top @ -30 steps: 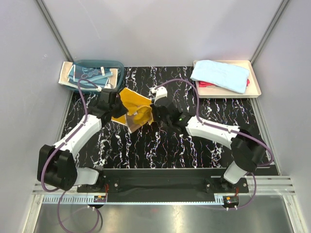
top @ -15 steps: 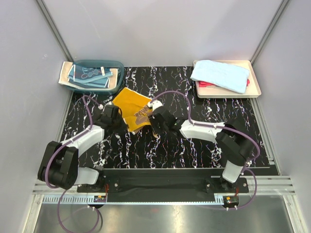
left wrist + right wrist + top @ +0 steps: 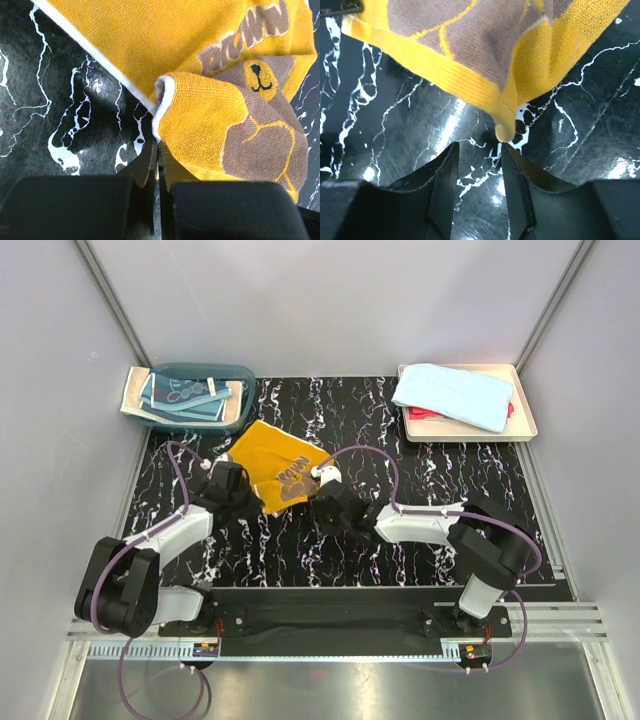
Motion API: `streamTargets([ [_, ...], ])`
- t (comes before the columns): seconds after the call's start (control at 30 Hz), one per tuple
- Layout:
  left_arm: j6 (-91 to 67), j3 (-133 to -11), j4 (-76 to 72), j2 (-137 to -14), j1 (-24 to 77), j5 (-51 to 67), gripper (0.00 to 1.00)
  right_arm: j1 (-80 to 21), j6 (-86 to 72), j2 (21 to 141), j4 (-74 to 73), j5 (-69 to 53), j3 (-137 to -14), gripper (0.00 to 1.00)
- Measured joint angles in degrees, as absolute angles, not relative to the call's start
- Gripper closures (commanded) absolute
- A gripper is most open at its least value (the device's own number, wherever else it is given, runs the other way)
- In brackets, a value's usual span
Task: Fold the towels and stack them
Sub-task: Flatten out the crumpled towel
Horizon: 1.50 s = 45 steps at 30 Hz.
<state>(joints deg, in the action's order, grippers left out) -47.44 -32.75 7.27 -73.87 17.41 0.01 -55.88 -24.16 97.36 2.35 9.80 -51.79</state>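
An orange-yellow towel (image 3: 272, 466) with a brown bear and "BROWN" lettering lies on the black marbled table, its near part folded over. My left gripper (image 3: 250, 503) is at its near left edge. In the left wrist view the gripper (image 3: 159, 145) is shut on the towel's white-edged fold (image 3: 165, 107). My right gripper (image 3: 316, 503) sits at the towel's near right corner. Its jaws (image 3: 480, 147) stand open, and the towel's corner (image 3: 505, 131) hangs free just beyond the fingertips. A light blue towel (image 3: 455, 393) lies over a red towel (image 3: 430, 415).
The light blue and red towels are in the cream tray (image 3: 525, 425) at the back right. A translucent teal basin (image 3: 238, 375) at the back left holds blue cloths (image 3: 180, 395). Grey walls enclose the table on three sides.
Both arms lowered the orange towel and drew it toward the near side. My right gripper opened and let go of its corner. The left gripper stayed shut.
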Motion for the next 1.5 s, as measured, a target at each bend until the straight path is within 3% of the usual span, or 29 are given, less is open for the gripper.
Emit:
streamTargets([
  [0.83,-46.89,-32.75,7.66,-72.36,17.41,0.01,1.0,-56.36,-31.99,100.01,7.4,20.36,-48.62,0.57],
  [1.0,-46.78,-32.75,7.73,-72.36,17.41,0.01,1.0,-56.36,-32.29,100.2,9.21,20.29,-48.51,0.74],
  [1.17,-46.68,-32.75,8.01,-71.96,17.41,0.01,1.0,-56.38,-33.01,100.49,10.15,20.6,-48.51,1.0],
  [1.37,-46.06,-32.8,10.74,-67.37,17.41,0.6,1.0,-56.45,-31.55,97.49,6.11,23.0,-48.53,1.0],
  [1.5,-45.19,-34.79,15.31,-60.12,18.52,0.91,1.0,-56.53,-27.83,86.13,-2.35,26.39,-49.23,1.0],
])
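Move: The loose yellow towel corner I want lies just off my right fingertips, about 2 cm ahead, 1 cm to the right and 2 cm lower. From it, the towel's middle is some 9 cm farther out and 8 cm to the left. The corner already pinched by my left hand is roughly 12 cm left of my right hand and 2 cm farther out. From my left hand, the loose corner is about 13 cm to the right and level with it. I ease my right hand down and forward about 2 cm each onto the loose corner, turning the wrist clockwise some 15 degrees, then shut the fingers and pinch it. Next I draw it up about 7 cm and to the right, away from my left hand. My left hand keeps its grip nearly still, then also rises, about 6 cm up in all. ##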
